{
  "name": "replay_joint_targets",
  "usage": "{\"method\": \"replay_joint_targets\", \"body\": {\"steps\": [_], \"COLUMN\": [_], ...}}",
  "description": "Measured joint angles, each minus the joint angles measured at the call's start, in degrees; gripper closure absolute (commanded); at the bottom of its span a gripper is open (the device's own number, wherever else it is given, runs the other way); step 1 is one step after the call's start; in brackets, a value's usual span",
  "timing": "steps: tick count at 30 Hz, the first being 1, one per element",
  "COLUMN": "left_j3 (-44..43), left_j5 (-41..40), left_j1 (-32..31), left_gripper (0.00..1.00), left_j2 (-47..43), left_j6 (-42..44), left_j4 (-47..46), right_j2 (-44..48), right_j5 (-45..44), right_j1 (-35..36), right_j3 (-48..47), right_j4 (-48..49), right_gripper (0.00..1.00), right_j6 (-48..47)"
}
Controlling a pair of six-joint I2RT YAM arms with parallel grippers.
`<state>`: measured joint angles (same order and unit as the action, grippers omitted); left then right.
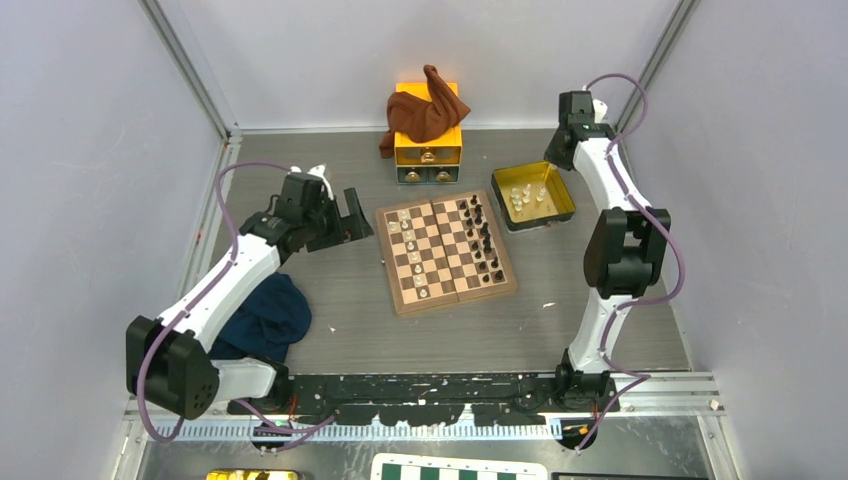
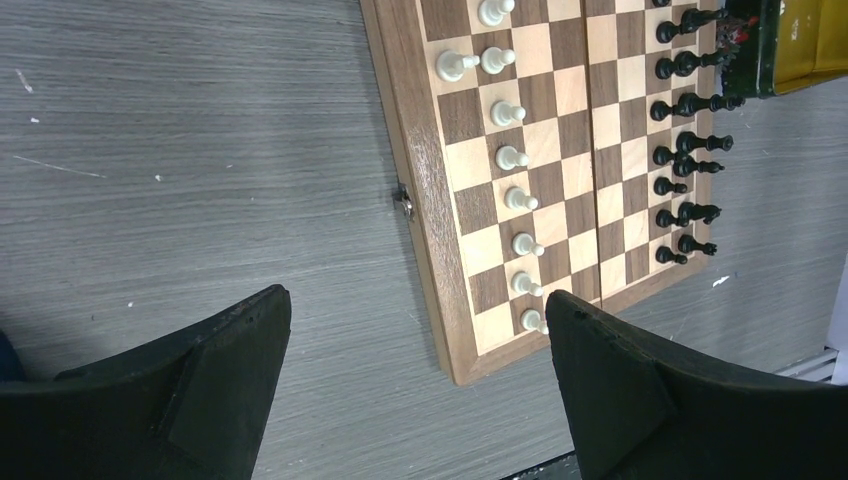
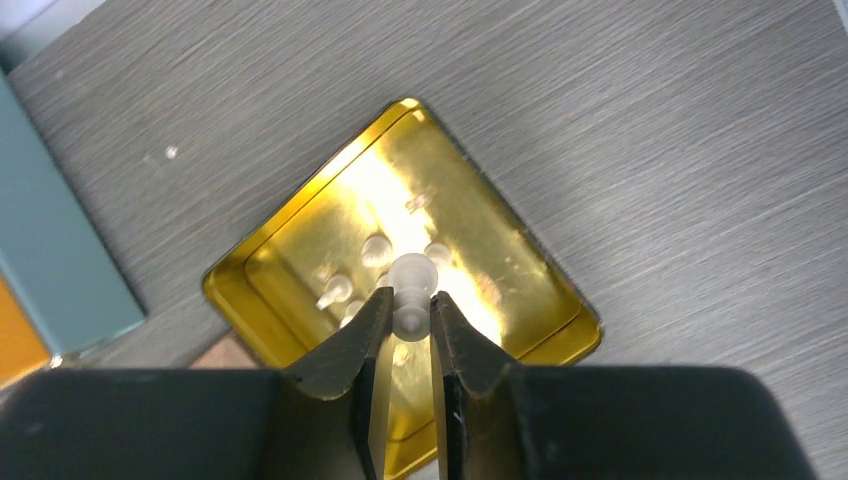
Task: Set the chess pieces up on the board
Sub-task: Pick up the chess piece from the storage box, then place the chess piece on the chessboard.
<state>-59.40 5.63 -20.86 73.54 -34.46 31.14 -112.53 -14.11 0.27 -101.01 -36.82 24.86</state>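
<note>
The board (image 1: 445, 255) lies mid-table. Cream-white chess pieces (image 1: 405, 250) stand along its left side and dark chess pieces (image 1: 482, 235) in two rows along its right. In the left wrist view the white pawns (image 2: 515, 200) form a column and the dark pieces (image 2: 685, 150) stand beyond. My left gripper (image 1: 350, 215) hovers left of the board, open and empty (image 2: 417, 298). My right gripper (image 3: 410, 300) is shut on one cream-white chess piece (image 3: 412, 280), high above the yellow tray (image 3: 500, 270), which holds several more white pieces.
The yellow tray (image 1: 560, 195) sits right of the board's far corner. A yellow and green drawer box (image 1: 428, 150) with a brown cloth (image 1: 425, 110) stands behind the board. A dark blue cloth (image 1: 265, 315) lies near left. A green-and-white checkered board (image 1: 460, 468) is at the bottom edge.
</note>
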Motion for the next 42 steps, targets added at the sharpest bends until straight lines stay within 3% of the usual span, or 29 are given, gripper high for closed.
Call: {"method": "replay_joint_targets", "body": {"steps": [26, 42], "left_j3": [6.43, 7.15], "left_j5": [-2.93, -3.58], "left_j1": [0.0, 0.0], "left_gripper": [0.02, 0.02], "left_j2": [-12.55, -13.05], "left_j6": [-3.8, -4.76], "left_j4": [0.37, 0.46], "right_j2": [10.05, 5.46], "right_j5": [-2.27, -2.34], "right_j1": [37.86, 49.35], "right_j3": [4.09, 4.02], "right_j4": [-8.98, -9.49], "right_gripper": [0.99, 0.99], "right_j6": [-2.12, -2.23]}}
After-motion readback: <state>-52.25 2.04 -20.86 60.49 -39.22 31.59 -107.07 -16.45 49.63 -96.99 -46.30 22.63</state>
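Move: The right hand, a white chess piece in its shut fingers, is over the storage box, whose middle is about 2 cm back, 1 cm left and 13 below. The middle of the white back row, at the board's left edge, lies some 38 cm left, 20 back and 12 below; the white pawns' row about 34 left and 18 back, the black pieces roughly 15 left and 14 back. From the left hand, that back-row middle is about 3 cm ahead and 6 right, 13 below. Sweeping left and back in one quick arc, the right hand carries the pinched white piece from above the box across the board to over the white pawns, about 35 cm left and 19 back. It rises about 4 cm and sinks again, turning some 50 degrees counter-clockwise. The left hand, open and empty, draws back, left and up a few centimetres, clear of the board. ##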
